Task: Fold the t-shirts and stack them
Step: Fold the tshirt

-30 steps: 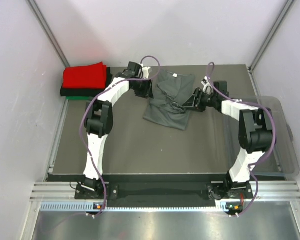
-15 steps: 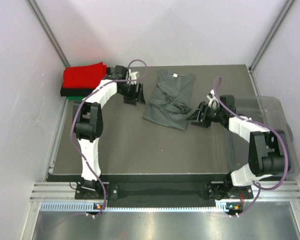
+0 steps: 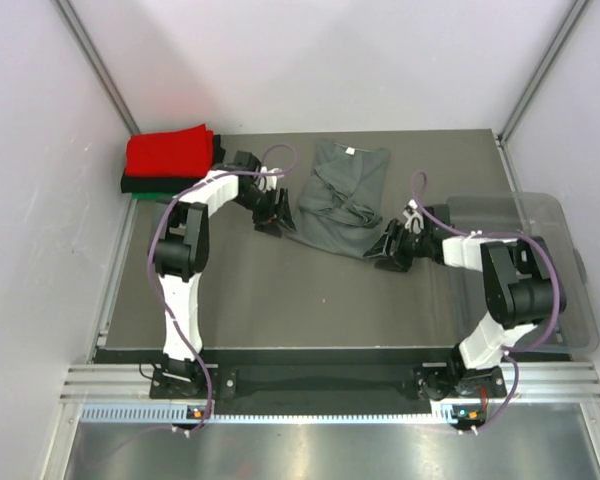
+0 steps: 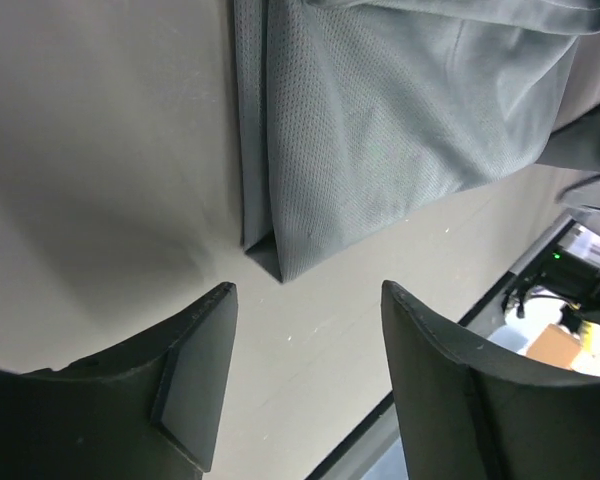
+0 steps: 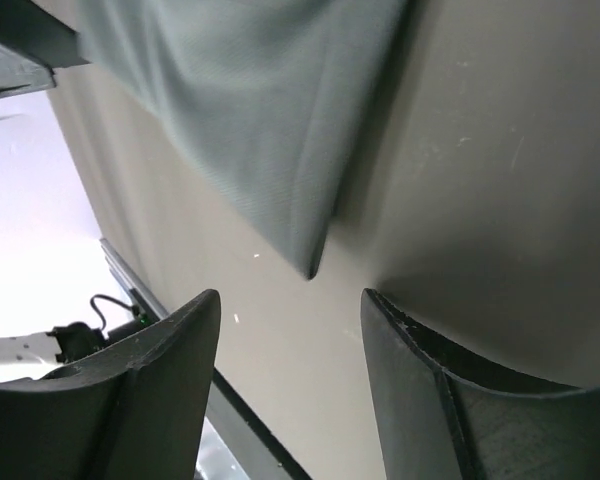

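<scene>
The dark grey t-shirt lies folded lengthwise on the table's far middle, collar away from me. My left gripper is open and empty, low over the table just off the shirt's near left corner. My right gripper is open and empty, just off the shirt's near right corner. Neither touches the cloth. The folded red t-shirt tops a stack at the far left, with the black one and a strip of the green one under it.
A clear plastic bin stands at the table's right edge, beside my right arm. The dark table ends in a metal rail at the near side. White walls close in left, right and behind.
Both grippers have let go of the shirt's upper part and moved toward me, ending open at the shirt's two near corners. The shirt has stayed in place.
</scene>
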### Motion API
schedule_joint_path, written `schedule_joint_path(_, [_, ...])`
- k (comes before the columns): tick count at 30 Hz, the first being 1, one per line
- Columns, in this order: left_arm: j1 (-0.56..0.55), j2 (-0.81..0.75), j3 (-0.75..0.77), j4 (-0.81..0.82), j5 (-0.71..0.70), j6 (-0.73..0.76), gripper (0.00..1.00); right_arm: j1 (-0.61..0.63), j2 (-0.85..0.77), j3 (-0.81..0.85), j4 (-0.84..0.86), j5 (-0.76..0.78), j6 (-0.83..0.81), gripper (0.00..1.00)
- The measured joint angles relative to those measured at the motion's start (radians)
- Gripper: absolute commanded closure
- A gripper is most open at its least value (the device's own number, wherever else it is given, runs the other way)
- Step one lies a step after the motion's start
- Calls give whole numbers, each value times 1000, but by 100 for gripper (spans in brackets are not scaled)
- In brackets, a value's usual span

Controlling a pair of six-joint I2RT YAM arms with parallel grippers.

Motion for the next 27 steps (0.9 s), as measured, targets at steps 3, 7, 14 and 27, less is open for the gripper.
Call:
schedule_joint_path(3, [-6, 27, 0, 0, 18, -8, 37, 13, 45, 21, 10, -11, 14, 43])
schedule_joint_path(7, [-11, 42, 0, -2, 41, -15, 38, 24, 65, 32, 44, -9, 24, 43])
schedule_joint_path(14, [-21, 55, 0, 1, 48, -29, 57, 30, 105, 46, 80, -14, 48, 55])
schedule_joint_path(27, [-30, 68, -66, 62, 92, -100, 100, 33, 159, 99, 69, 2, 25, 93])
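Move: The left hand hangs open just over the t-shirt's left near corner, about 2 cm back, 2 cm right and 3 cm below; the bunched sleeves lie some 15 cm right and 7 cm ahead, the white collar tag 16 cm right and 21 cm ahead. For the right hand, the shirt's right near corner is about 2 cm ahead, 2 cm left and 2 cm below, with the bunched sleeves roughly 8 cm left and 14 cm ahead. Both hands close on the shirt's two near corners, each pinching the cloth between its fingertips. The left sinks about 3 cm while easing back and right, its fingers tipping down and back slightly; the right slides about 3 cm forward and left, sinking nearly 2 cm, and shuts a touch later. ##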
